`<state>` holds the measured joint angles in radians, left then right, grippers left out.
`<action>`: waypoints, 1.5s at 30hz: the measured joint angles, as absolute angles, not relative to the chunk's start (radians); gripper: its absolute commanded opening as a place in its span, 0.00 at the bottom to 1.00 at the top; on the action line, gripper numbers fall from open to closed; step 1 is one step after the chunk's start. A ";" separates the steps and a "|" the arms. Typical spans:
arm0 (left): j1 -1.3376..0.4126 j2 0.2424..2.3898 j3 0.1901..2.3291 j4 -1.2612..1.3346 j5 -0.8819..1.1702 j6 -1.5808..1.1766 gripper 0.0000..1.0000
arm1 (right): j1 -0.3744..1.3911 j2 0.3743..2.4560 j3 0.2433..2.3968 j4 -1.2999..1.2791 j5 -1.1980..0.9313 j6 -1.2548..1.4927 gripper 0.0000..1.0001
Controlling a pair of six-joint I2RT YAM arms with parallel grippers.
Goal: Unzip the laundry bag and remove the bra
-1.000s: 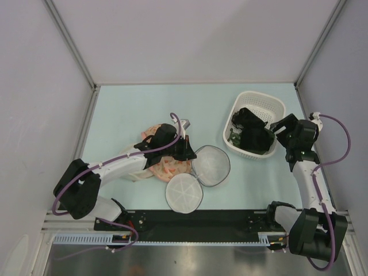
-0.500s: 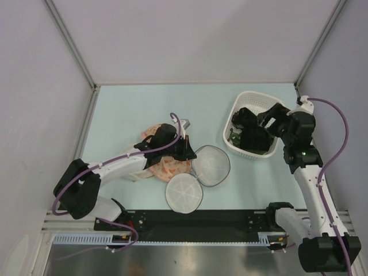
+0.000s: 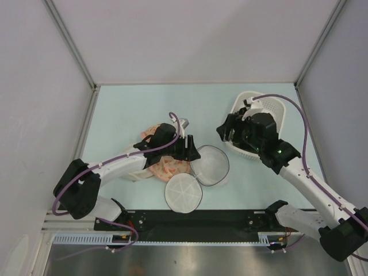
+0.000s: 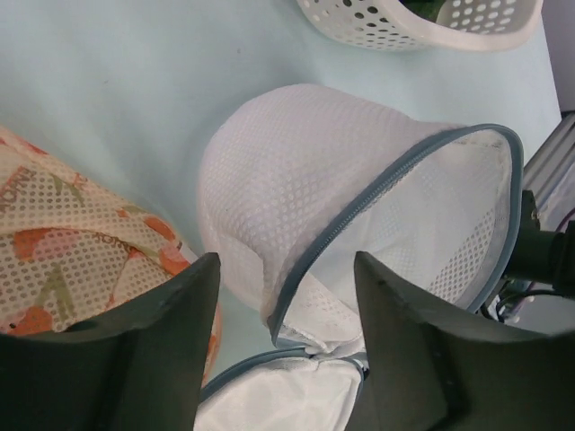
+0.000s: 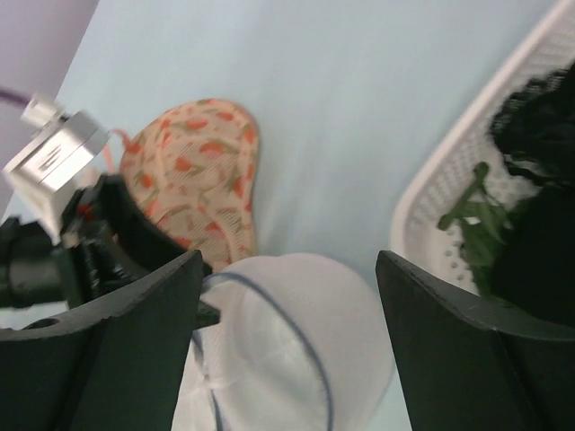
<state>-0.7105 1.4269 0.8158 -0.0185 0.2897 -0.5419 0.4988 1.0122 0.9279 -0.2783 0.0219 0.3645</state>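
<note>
The laundry bag (image 3: 211, 164) lies unzipped at the table's middle, and its round lid (image 3: 184, 194) is folded out toward the near edge. My left gripper (image 3: 192, 154) is open at the bag's left rim. In the left wrist view the navy zipper band of the bag (image 4: 296, 171) runs between the spread jaws of that gripper (image 4: 286, 269), untouched. My right gripper (image 3: 225, 131) hovers open and empty just left of the basket. Its wrist view looks down on the bag (image 5: 296, 341) between the jaws (image 5: 287, 265). The black bra (image 5: 539, 251) lies in the basket.
The white perforated basket (image 3: 270, 100) stands at the right rear, with a green item (image 5: 472, 220) beside the bra. A peach floral padded item (image 3: 164, 164) lies under my left arm, touching the bag's left side. Grey walls close in three sides.
My left gripper has gone from shut to open at the bag's rim. My right arm has swung left from over the basket toward the bag, still open.
</note>
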 measured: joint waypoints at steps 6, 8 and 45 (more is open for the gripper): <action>-0.693 1.409 0.816 -0.053 0.267 -0.538 0.87 | 0.707 1.021 0.947 -0.281 0.043 0.308 0.82; -0.680 1.385 0.816 -0.075 0.260 -0.532 0.88 | 0.771 1.021 0.950 -0.284 0.045 0.290 0.81; -0.325 0.894 0.682 -0.315 0.186 -0.514 0.98 | 1.514 1.730 0.952 -0.129 0.241 0.529 0.46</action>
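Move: Behind and left of the right hand lies the laundry bag's opened lid, about 18 cm back, 16 cm left and 24 cm down. The bag body is some 11 cm back, 6 cm left and 20 cm below that hand, and the white basket 9 cm ahead, 13 cm right, well below. From the left hand, the lid is about 13 cm back, 5 cm left and 10 cm down; the floral bag lies 12 cm to its left, nearly level front to back, 10 cm below. Swinging back and left past the bag body, the empty right hand first travels level, then drops steeply, some 25 cm back, 23 cm left and 22 cm down, to the lid's near-left edge, turning counter-clockwise and partly closing its fingers; contact there can't be made out. The left hand, already parted around the rim, opens wide and backs off left about 16 cm over the floral bag, rising and turning counter-clockwise. ##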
